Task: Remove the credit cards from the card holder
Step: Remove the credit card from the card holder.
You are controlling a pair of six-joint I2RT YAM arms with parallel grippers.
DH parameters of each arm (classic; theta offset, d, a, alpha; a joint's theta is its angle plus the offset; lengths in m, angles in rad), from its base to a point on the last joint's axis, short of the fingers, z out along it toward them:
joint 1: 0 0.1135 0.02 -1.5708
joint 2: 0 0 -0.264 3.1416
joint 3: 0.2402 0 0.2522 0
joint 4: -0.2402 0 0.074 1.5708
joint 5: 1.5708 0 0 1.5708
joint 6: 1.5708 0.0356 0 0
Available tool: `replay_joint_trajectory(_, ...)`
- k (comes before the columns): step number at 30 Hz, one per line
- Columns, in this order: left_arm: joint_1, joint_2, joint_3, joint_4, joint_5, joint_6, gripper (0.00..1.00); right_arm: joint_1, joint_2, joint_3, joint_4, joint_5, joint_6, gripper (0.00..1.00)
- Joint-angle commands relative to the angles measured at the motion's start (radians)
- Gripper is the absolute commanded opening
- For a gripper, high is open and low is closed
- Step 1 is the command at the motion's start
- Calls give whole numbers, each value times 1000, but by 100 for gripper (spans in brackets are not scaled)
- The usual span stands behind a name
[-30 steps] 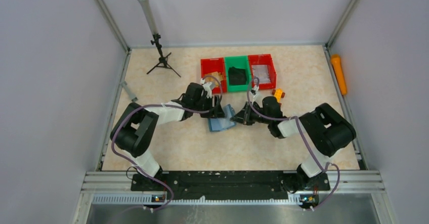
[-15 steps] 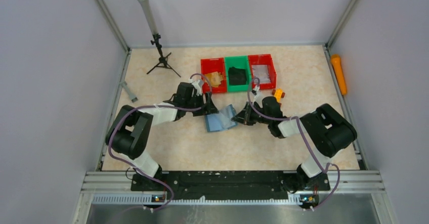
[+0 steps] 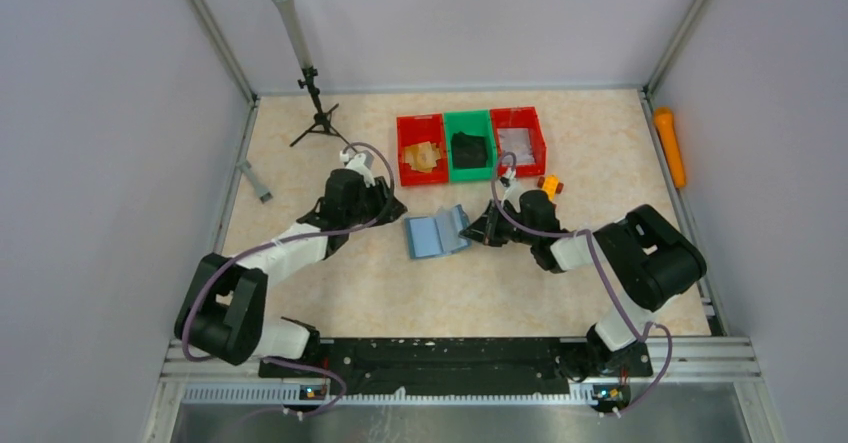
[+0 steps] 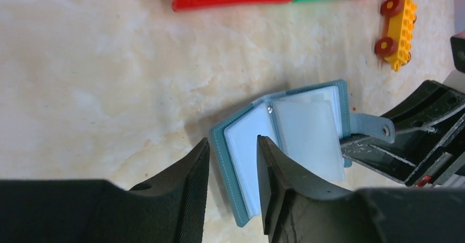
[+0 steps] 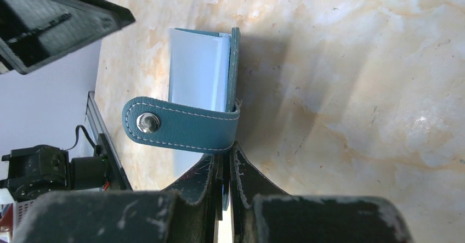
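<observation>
The card holder (image 3: pixel 432 236) lies open on the table, slate-teal outside with pale blue-grey sleeves (image 4: pixel 296 136) fanned up. I cannot make out any credit cards in the sleeves. My right gripper (image 3: pixel 479 230) is shut on the holder's right cover; in the right wrist view the closure tab (image 5: pixel 181 125) with its snap hangs just beyond the pinched jaws of the right gripper (image 5: pixel 229 156). My left gripper (image 3: pixel 392 206) is off to the left of the holder, apart from it. In the left wrist view the left gripper (image 4: pixel 233 144) is partly open, with nothing between its fingers.
Three bins stand at the back: a red bin (image 3: pixel 407 158) with tan pieces, a green bin (image 3: pixel 448 153) holding a black lump, another red bin (image 3: pixel 540 141). A yellow toy car (image 3: pixel 548 184) sits near the right arm. An orange cylinder (image 3: pixel 668 146) and a tripod (image 3: pixel 318 113) stand at the edges.
My left arm has drawn back to the left, away from the card holder, and its jaws have narrowed. The holder has stayed in about the same place. The right gripper has kept its grip.
</observation>
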Motion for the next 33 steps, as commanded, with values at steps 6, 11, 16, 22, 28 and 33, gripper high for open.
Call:
replay_joint_trajectory(6, -5, 65, 33, 76, 119, 17, 82, -7, -31, 17, 54, -10, -6, 0)
replay_joint_trajectory(11, -53, 198, 109, 60, 220, 29, 99, -7, -30, 17, 54, -11, -6, 0)
replay_joint_trajectory(16, -74, 276, 161, 36, 280, 16, 99, -7, -29, 17, 62, -22, -4, 0)
replay_joint_trajectory(22, -81, 299, 148, 145, 376, -34, 99, 3, -20, 22, 85, -43, 3, 1)
replay_joint_trajectory(28, -99, 298, 151, 154, 381, -27, 99, 46, -18, 35, 104, -57, -15, 1)
replay_joint_trajectory(33, -101, 305, 156, 160, 397, -29, 99, 57, -26, 27, 142, -75, -17, 1)
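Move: The open card holder lies about 8 cm to the right and 5 cm nearer than my empty left hand, some 6 cm lower; its raised clear sleeve stands about 11 cm right and 4 cm back. The left red bin is some 13 cm ahead and 5 cm right, the green bin equally far out and 15 cm right. My right hand already grips the holder's strap-side edge, with the holder's middle about 5 cm to its left, level fore and aft and slightly lower. I spread my half-open left fingers fully and, after a small lift, bring them back over the card holder, about 9 cm to the right, 3 cm back and ending some 2 cm lower, the wrist turning roughly 20 degrees clockwise. My right hand keeps its pinch on the edge, holding still, then late on easing about 2 cm left and back with a slight rise. ##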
